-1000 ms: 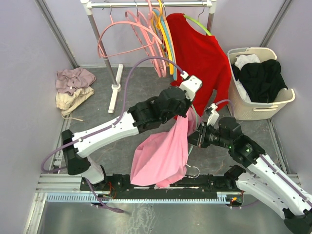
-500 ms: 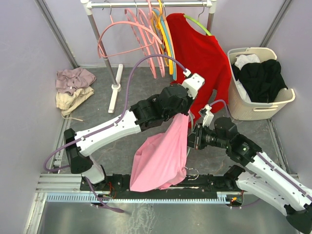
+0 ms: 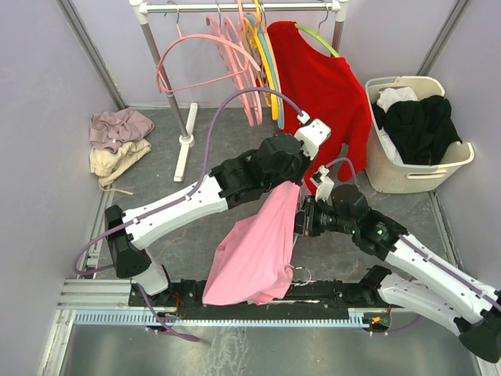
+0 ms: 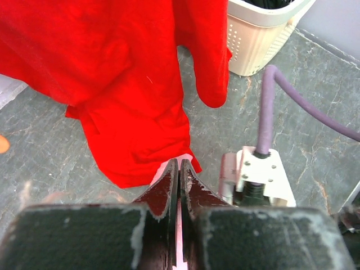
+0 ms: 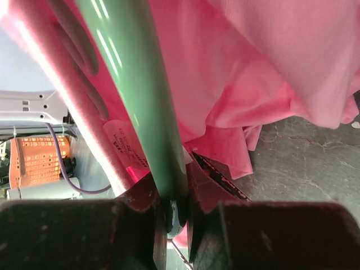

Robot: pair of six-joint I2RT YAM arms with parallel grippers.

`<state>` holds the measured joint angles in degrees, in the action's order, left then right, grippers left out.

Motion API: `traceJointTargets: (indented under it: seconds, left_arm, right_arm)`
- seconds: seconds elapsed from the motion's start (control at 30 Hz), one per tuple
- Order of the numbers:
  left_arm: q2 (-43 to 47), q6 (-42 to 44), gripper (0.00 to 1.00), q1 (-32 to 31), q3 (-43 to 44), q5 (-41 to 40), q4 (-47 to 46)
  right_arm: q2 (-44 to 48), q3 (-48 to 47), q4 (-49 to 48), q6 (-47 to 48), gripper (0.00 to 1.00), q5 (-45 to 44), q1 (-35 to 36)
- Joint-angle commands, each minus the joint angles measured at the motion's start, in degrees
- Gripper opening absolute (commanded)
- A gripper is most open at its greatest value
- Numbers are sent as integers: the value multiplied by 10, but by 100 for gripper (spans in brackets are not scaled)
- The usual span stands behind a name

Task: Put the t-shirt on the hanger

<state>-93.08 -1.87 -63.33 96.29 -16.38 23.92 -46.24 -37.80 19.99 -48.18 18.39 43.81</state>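
Note:
The pink t-shirt [image 3: 258, 243] hangs in a long drape from my left gripper [image 3: 293, 182], which is shut on its top edge. In the left wrist view the jaws of the left gripper [image 4: 179, 166] stand pressed together with a thin strip of t-shirt [image 4: 179, 239] between them. My right gripper [image 3: 301, 219] is pushed against the shirt's right side and is shut on the pale green hanger [image 5: 140, 95]. The hanger's bar runs up into the t-shirt [image 5: 253, 67] folds. Its metal hook [image 3: 301, 274] pokes out below the cloth.
A red shirt [image 3: 321, 94] on a lime hanger hangs from the rail [image 3: 235, 6] just behind my left gripper, beside several pink hangers [image 3: 219, 55]. A cream laundry basket [image 3: 450, 160] stands at the right. Folded clothes [image 3: 117, 141] lie at the left. The rack's foot [image 3: 186, 141] is on the floor.
My right gripper has moved left and forward with the hanger, deeper into the shirt. The left gripper has shifted slightly, and the shirt's lower part has swung left.

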Motion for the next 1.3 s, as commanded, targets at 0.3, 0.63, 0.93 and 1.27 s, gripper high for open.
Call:
traceJointTargets:
  seconds: [0.3,0.63,0.93,1.27]
  left_arm:
    - [75,-33,3,-25,-24,63,-90]
    - [61,-26,16,-24,-17,73,-48]
    - [55,-17,28,-25,23,58,-13]
    - [85,-27,29,-25,72,19,31]
  right_arm:
    - [-65,-95,-24,-26,1,-24,13]
    - [-21,-102,-42,-18,1,-59,12]
    - [31,-46,-73,-29,1,-63,12]
    - [105,-56,-31,-13,1,-110,0]
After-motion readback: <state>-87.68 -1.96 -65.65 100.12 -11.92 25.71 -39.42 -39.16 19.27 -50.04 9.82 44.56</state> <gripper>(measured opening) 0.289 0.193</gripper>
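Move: The green hanger, held at its neck by the right fingers, has that gripped part about 11 cm back of the left hand, 1 cm left and some 12 cm lower. The pink T-shirt's upper edge, still pinched by the left fingers, lies from the right hand about 11 cm forward, 1 cm right and 12 cm up; its hanging middle is roughly 6 cm back, 10 cm left and 4 cm below the right hand. The red sweater is some 26 cm ahead of the left hand, 5 cm right, a little lower. The T-shirt's pinched upper edge is let go over the hanger: the left hand draws back about 4 cm while rising, opens its fingers partway as it goes, then climbs on to roughly 6.5 cm up, turning slightly clockwise. Meanwhile the right hand keeps its grip on the hanger and lifts it about 4 cm into the shirt, first going forward a little, then easing partly back and right, tipping the fingers up slightly. ##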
